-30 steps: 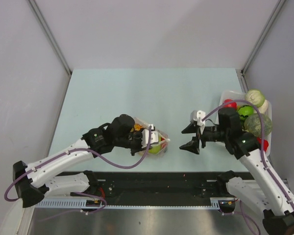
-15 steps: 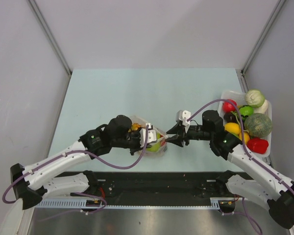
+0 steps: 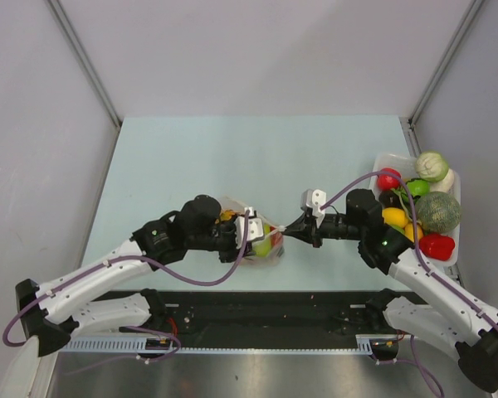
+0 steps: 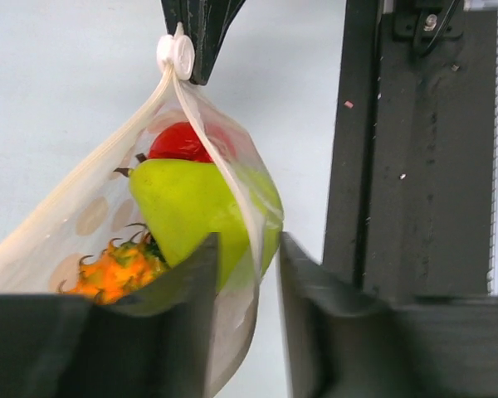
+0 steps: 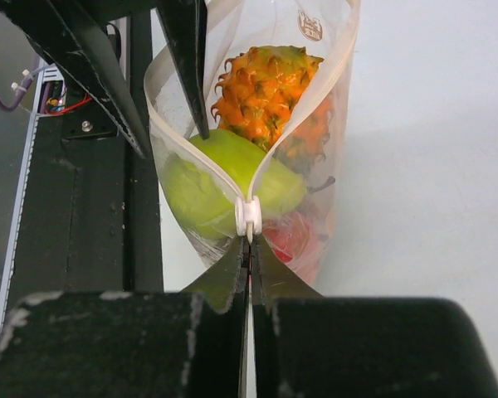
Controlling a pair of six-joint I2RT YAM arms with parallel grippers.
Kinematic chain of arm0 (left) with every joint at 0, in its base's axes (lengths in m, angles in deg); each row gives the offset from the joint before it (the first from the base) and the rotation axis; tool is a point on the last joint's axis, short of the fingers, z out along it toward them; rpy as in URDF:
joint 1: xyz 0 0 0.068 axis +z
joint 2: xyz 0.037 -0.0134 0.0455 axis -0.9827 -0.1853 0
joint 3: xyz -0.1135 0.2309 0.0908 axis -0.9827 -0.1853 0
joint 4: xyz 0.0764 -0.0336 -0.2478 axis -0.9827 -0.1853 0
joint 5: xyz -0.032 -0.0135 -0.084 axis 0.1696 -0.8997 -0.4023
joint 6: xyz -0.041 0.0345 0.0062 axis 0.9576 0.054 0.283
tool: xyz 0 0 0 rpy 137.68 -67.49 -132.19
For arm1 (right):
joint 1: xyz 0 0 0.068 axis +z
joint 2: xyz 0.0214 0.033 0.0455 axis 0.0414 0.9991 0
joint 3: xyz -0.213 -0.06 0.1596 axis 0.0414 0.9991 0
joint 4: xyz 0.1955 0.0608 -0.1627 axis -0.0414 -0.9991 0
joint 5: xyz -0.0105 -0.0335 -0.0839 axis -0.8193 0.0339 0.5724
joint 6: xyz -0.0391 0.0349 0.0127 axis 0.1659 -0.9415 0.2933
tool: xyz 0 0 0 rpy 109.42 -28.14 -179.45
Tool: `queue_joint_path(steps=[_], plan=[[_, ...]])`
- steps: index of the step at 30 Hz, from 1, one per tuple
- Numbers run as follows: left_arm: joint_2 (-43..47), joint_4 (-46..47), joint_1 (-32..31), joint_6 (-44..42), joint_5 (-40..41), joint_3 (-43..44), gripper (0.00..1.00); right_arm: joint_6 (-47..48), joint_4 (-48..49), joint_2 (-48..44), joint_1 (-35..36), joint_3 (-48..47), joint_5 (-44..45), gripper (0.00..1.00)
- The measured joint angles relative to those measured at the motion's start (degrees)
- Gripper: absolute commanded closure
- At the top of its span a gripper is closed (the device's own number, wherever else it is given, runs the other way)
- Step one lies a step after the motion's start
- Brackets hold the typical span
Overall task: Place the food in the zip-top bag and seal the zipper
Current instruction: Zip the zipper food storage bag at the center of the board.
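The zip-top bag (image 3: pixel 251 249) is held up near the table's front edge with its mouth gaping. Inside sit food pieces: an orange ruffled piece (image 5: pixel 264 87), a green fruit (image 4: pixel 191 203) and a red piece (image 4: pixel 178 143). My right gripper (image 5: pixel 250 245) is shut on the white slider (image 5: pixel 249 217) at the end of the zipper (image 5: pixel 303 141). In the top view the right gripper (image 3: pixel 285 231) meets the bag's right corner. My left gripper (image 4: pixel 247 249) stands open, the bag's edge hanging loosely between its fingers, against the left one.
A white tray (image 3: pixel 380 159) at the right edge holds more food: a netted green melon (image 3: pixel 437 211), a red pepper (image 3: pixel 436 245), a pale cabbage (image 3: pixel 432 164) and yellow bits. The black base rail (image 3: pixel 266 311) runs just in front of the bag.
My right gripper has moved left from just right of the bag and shut on the slider. My left gripper's jaws, shut on the bag before, have parted.
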Motion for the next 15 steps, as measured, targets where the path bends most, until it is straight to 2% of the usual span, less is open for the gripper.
queue_joint_path(steps=[4, 7, 11, 15], plan=[[0.0, -1.64, 1.33, -0.98, -0.15, 2.1, 0.44, 0.92, -0.28, -0.13, 0.0, 0.09, 0.07, 1.0], [-0.61, -3.37, 2.25, -2.38, 0.42, 7.26, 0.47, 1.36, -0.26, -0.24, -0.02, 0.11, 0.22, 1.0], [-3.91, -4.44, 2.32, -5.42, -0.42, 15.15, 0.32, 1.51, -0.22, -0.33, -0.02, 0.11, 0.44, 1.0], [-7.3, -5.86, 2.32, -7.17, -3.67, 18.91, 0.37, 1.49, -0.2, -0.46, -0.02, 0.11, 0.52, 1.0]])
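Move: The zipper slider, at the bag's right corner, lies about 5 cm to the right of the left hand and 3 cm ahead, at nearly its height. The pear is some 2 cm right and 1 cm ahead, 6 cm below; the orange spiky fruit is around 5 cm ahead and 4 cm left, 8 cm down. From the right hand, the slider is level with its closed fingertips, about 1 cm left. Left hand, opening wider, lifts about 9 cm off the bag's near rim; right keeps pinching by the slider. ##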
